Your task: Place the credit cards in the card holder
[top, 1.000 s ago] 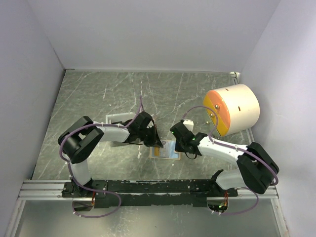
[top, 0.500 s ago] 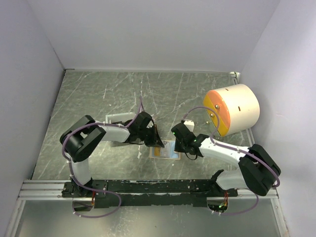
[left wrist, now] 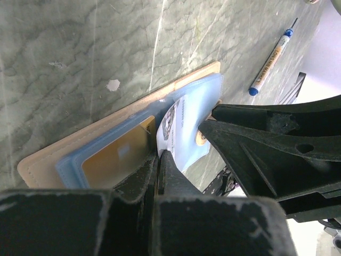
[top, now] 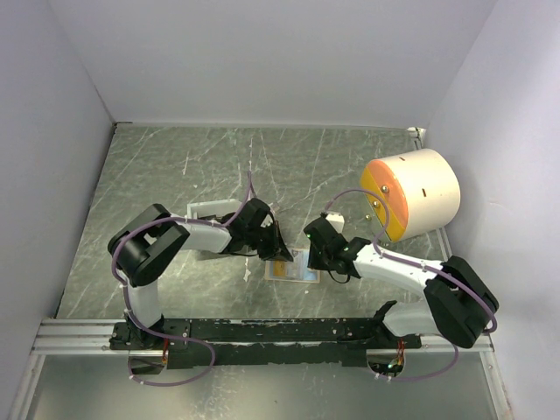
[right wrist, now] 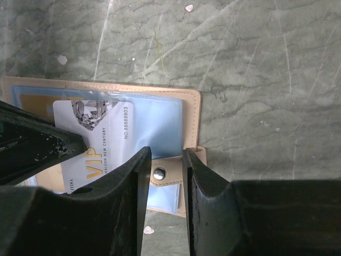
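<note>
The tan card holder [top: 293, 268] lies open between my arms, its clear blue pockets [right wrist: 157, 122] facing up. A gold credit card [left wrist: 114, 154] sits in one pocket. A white credit card marked VIP [right wrist: 98, 144] lies partly over the pockets, bent upward at one edge [left wrist: 178, 120]. My left gripper [left wrist: 159, 154] is shut on that edge. My right gripper [right wrist: 167, 154] is open just above the holder's snap tab [right wrist: 171, 180], which shows in the gap between its fingers. In the top view both grippers, left [top: 278, 249] and right [top: 322, 262], flank the holder.
A white pen with blue ends [left wrist: 272, 56] lies on the marble table beyond the holder. A white tray [top: 210, 210] stands behind the left arm. A large cream cylinder with an orange face [top: 411, 192] sits at the right, near the wall.
The right gripper's jaws have spread apart over the snap tab. The left gripper has shifted slightly, still pinching the white card.
</note>
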`<state>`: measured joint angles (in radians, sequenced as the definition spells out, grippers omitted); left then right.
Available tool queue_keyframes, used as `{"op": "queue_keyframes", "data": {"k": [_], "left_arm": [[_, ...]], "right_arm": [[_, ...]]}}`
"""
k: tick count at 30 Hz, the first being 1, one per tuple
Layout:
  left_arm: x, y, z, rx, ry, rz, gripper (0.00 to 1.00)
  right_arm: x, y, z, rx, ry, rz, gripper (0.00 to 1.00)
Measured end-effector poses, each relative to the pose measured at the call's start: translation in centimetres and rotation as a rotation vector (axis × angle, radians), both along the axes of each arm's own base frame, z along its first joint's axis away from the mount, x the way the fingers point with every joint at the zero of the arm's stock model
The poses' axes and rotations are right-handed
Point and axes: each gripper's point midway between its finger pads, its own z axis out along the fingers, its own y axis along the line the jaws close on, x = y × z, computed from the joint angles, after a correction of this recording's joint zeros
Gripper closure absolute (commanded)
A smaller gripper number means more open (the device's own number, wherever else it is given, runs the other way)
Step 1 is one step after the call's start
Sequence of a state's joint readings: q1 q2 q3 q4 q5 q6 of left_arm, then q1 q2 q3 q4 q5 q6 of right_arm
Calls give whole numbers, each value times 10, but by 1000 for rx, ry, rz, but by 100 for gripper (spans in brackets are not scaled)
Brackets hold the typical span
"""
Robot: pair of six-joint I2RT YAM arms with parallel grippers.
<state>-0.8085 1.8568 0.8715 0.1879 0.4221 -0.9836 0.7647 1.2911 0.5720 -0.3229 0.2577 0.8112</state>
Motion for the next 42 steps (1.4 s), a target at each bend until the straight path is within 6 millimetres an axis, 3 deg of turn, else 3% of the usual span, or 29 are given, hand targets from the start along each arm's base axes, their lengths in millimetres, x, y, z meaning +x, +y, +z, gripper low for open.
{"op": "queue_keyframes", "data": {"k": [3, 8, 13, 21, 28, 42], "left_arm": [[0, 0, 0, -4, 4, 6, 87], [0, 4, 1, 21, -10, 32, 60], [3, 17, 10, 95, -54, 60, 50], [5, 32, 14, 167, -88, 80, 45], [1, 22, 19, 129, -99, 52, 41], [-5, 3, 14, 65, -81, 18, 42]], "right_arm": [[-1, 0, -1, 4, 4, 0, 69], [-2, 1, 1, 12, 6, -2, 67], [-7, 1, 6, 31, 17, 3, 67], [-8, 0, 16, 62, 8, 1, 67], [-2, -4, 16, 85, 16, -9, 65], [-7, -3, 1, 109, 37, 0, 66]]}}
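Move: My left fingertips are shut at the left part of the white VIP card, whose middle lies about 2 cm to their right, level with them fore and aft and 1 cm lower. From my left hand, the gold card is about 4 cm left and the snap strap 5 cm right and 1 cm back. My right fingers stand partly open almost over that strap, 1 cm back and 1 cm left of them; from them, the VIP card's middle is about 4 cm left, level fore and aft. I open my left fingers to over half and let the VIP card go, drawing the hand about 3 cm left and 1.5 cm up with a small tilt, then bring it back right, still raised, until the open fingers straddle the card from above. My right hand lifts about 1.5 cm by the strap and sinks back nearly to its old height, slightly nearer my base, its fingers staying partly open. ##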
